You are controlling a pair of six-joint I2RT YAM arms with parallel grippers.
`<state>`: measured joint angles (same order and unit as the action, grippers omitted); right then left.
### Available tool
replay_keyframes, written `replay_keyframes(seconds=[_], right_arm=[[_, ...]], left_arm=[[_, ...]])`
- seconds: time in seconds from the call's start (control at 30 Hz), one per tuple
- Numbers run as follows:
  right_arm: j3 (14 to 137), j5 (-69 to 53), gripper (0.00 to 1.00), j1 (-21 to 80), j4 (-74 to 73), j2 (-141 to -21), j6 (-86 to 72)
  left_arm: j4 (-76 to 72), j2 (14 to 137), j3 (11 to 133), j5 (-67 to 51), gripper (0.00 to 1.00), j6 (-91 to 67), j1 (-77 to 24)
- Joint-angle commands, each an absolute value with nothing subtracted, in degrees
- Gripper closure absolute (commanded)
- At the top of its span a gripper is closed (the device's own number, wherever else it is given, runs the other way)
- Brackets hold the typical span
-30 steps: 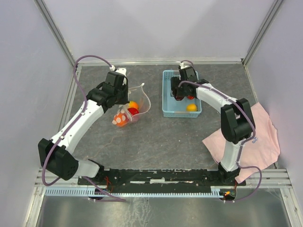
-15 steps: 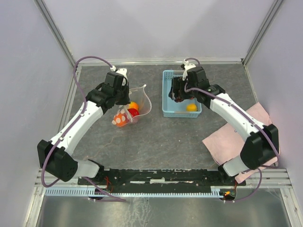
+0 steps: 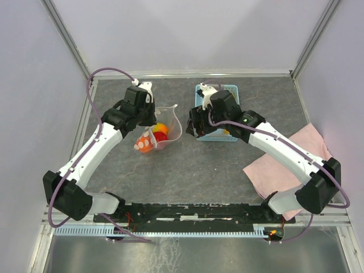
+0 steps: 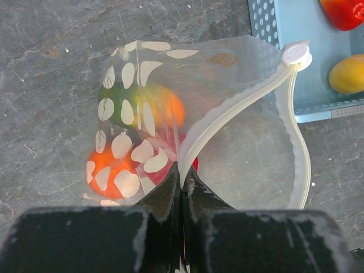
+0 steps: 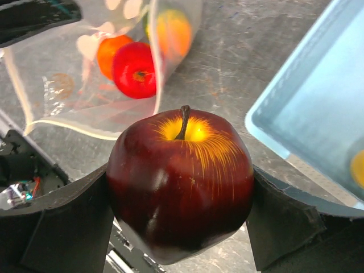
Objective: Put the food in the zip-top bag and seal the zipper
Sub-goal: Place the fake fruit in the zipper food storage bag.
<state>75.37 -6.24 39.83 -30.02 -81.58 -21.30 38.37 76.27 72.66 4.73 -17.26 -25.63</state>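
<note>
In the left wrist view my left gripper (image 4: 182, 170) is shut on the zip-top bag (image 4: 250, 153), pinching the pale zipper (image 4: 227, 116) and holding the mouth open. Inside lie an orange piece of food (image 4: 108, 170), a green-and-orange one (image 4: 148, 105) and a red one (image 4: 195, 164). My right gripper (image 5: 181, 187) is shut on a dark red apple (image 5: 182, 170) with a yellow top. It hangs above the table between the bag's mouth (image 5: 85, 96) and the basket. From above, the left gripper (image 3: 149, 119) holds the bag (image 3: 168, 128) and the right gripper (image 3: 196, 122) is just right of it.
A light blue basket (image 3: 200, 91) stands behind the right gripper. The left wrist view shows a red food (image 4: 344, 11) and a yellow one (image 4: 347, 74) inside it. A pink cloth (image 3: 296, 159) lies at the right, under the right arm.
My right gripper has come out of the basket with the apple and moved left toward the bag. The left gripper has kept its hold on the bag.
</note>
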Motion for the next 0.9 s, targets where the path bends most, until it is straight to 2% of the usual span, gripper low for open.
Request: replay_keyframes(seconds=[0.0,0.47,0.87], right_arm=[[79.0,-10.1,0.38,41.8,-27.4,-80.3,-23.1],[83.0,-19.8,0.38,46.4,-16.1,-88.7,-31.3],[85.6,-12.9,0.30,46.5,-15.7,-96.6,-34.6]], left_arm=[[35.3,74.2,72.8,3.3,0.97,-14.3,-25.8],[35.2,74.5,72.7,1.6,0.97,-14.3,-25.9],[35.2,73.8,72.7,0.8,0.97,-14.3,-25.8]])
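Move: The right hand already holds the dark apple; the open mouth of the bag lies about 11 cm to its left, some 3 cm ahead and 8 cm lower. Inside the bag the red tomato is roughly 15 cm left, 4 cm ahead, with the mango about 4 cm beyond that tomato. The blue basket's middle stands some 15 cm ahead and 13 cm right. From the left hand, which pinches the bag's rim, the mouth is about 8 cm right, 2 cm ahead and slightly lower. Still gripping the dark apple between its fingers, the right hand carries it some 11 cm left to the bag's mouth, arching up about 3 cm and sinking back, and easing a little towards the base before coming forward again. Its wrist turns about 20 degrees on the way, rolling left side up while swinging slightly counter-clockwise and tipping down. The left hand keeps the rim pinched, practically in place. ##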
